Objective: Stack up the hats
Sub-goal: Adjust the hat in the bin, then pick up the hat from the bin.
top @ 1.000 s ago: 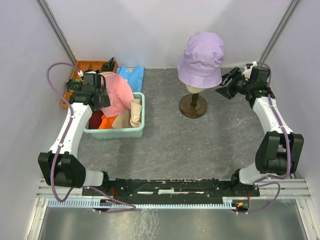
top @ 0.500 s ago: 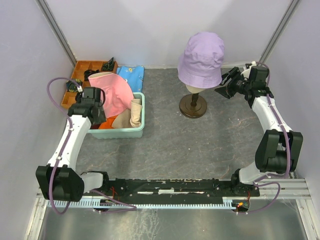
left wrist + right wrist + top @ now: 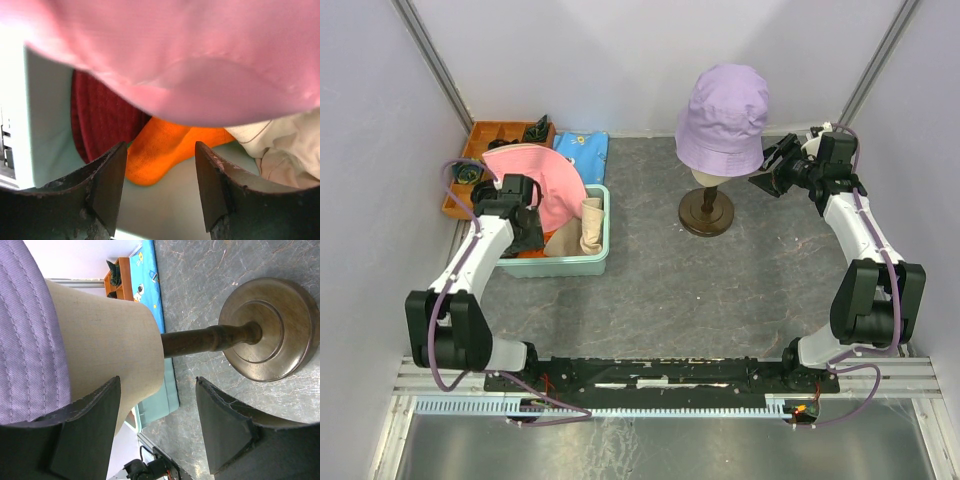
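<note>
A lavender hat sits on the mannequin head; it also shows in the right wrist view. A pink hat leans over the back left of the teal bin. In the bin lie an orange hat, a dark red hat and a cream-beige hat. My left gripper is open and empty, low inside the bin under the pink hat, with the orange hat between its jaws' line. My right gripper is open and empty, just right of the mannequin head.
The head stands on a dark wooden stand with a round base. A blue patterned cloth and an orange tray lie behind the bin. Grey walls close in on both sides.
My left gripper has moved from the bin's back left corner forward and down into the bin, under the pink hat. The pink hat's brim has shifted left. The right arm has barely moved.
</note>
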Robot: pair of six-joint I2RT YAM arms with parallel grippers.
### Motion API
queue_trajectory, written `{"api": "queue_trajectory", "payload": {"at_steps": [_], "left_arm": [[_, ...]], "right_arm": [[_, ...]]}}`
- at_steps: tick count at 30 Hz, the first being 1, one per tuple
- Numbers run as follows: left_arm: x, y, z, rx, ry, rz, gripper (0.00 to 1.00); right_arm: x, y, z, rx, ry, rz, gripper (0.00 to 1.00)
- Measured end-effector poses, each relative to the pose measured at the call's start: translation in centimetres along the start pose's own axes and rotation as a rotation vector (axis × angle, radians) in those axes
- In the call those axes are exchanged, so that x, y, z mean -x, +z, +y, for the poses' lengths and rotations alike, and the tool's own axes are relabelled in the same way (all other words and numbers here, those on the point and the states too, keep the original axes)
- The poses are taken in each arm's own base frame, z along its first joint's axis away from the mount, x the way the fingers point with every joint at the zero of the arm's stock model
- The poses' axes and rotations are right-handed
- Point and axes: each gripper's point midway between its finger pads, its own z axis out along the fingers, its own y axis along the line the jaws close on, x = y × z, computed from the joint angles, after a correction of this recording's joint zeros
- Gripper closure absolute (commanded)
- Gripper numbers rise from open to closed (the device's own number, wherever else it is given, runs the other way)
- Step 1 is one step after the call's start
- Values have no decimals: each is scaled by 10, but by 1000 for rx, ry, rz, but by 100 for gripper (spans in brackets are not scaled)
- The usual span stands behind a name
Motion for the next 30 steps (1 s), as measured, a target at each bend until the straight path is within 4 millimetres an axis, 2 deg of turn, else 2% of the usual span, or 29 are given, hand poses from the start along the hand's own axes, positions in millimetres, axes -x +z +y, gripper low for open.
{"api": "queue_trajectory", "payload": {"at_steps": [9, 14, 15, 16, 18, 21, 22, 26, 30], "left_arm": [[10, 19, -12, -20, -6, -14, 34], [1, 38, -16, -22, -4, -9, 33], [0, 41, -17, -22, -5, -11, 36], [-2, 43, -17, -22, -6, -13, 44], [-3, 47, -17, -20, -7, -17, 70], [-5, 50, -18, -16, -13, -8, 93], [-4, 50, -18, -17, -19, -9, 97], [-3, 45, -18, -17, -26, -4, 97], [9, 22, -16, -28, -42, -13, 97]], "right_arm": [[0, 0, 0, -1, 1, 1, 31], [0, 0, 0, 0, 1, 1, 30], [0, 0, -1, -1, 1, 1, 30], [0, 0, -1, -1, 1, 1, 30], [0, 1, -1, -1, 1, 1, 30], [0, 1, -1, -2, 2, 1, 31], [0, 1, -1, -2, 2, 1, 30], [0, 1, -1, -2, 2, 1, 30], [1, 2, -1, 0, 5, 0, 31]]}}
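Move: The orange hat lies in the bin just below the left hand, some 3 cm ahead and 6 cm down. The maroon hat is about 5 cm to the hand's left and 3 cm ahead, the beige hat about 8 cm to its right and 2 cm ahead, both roughly 6 cm down; the pink hat leans up about 12 cm ahead and 3 cm right, near hand height. From the right hand, the orange hat is some 52 cm left, 13 cm back and 18 cm below. The left hand, fingers open and pointing steeply down, eases about 2 cm forward and sinks some 5 cm into the bin onto the orange hat, between the maroon and beige hats and below the pink hat's overhanging brim. At the bottom its fingers close nearly shut and pinch a fold of orange cloth, then it draws straight up about 3 cm with the cloth still between the fingertips. ##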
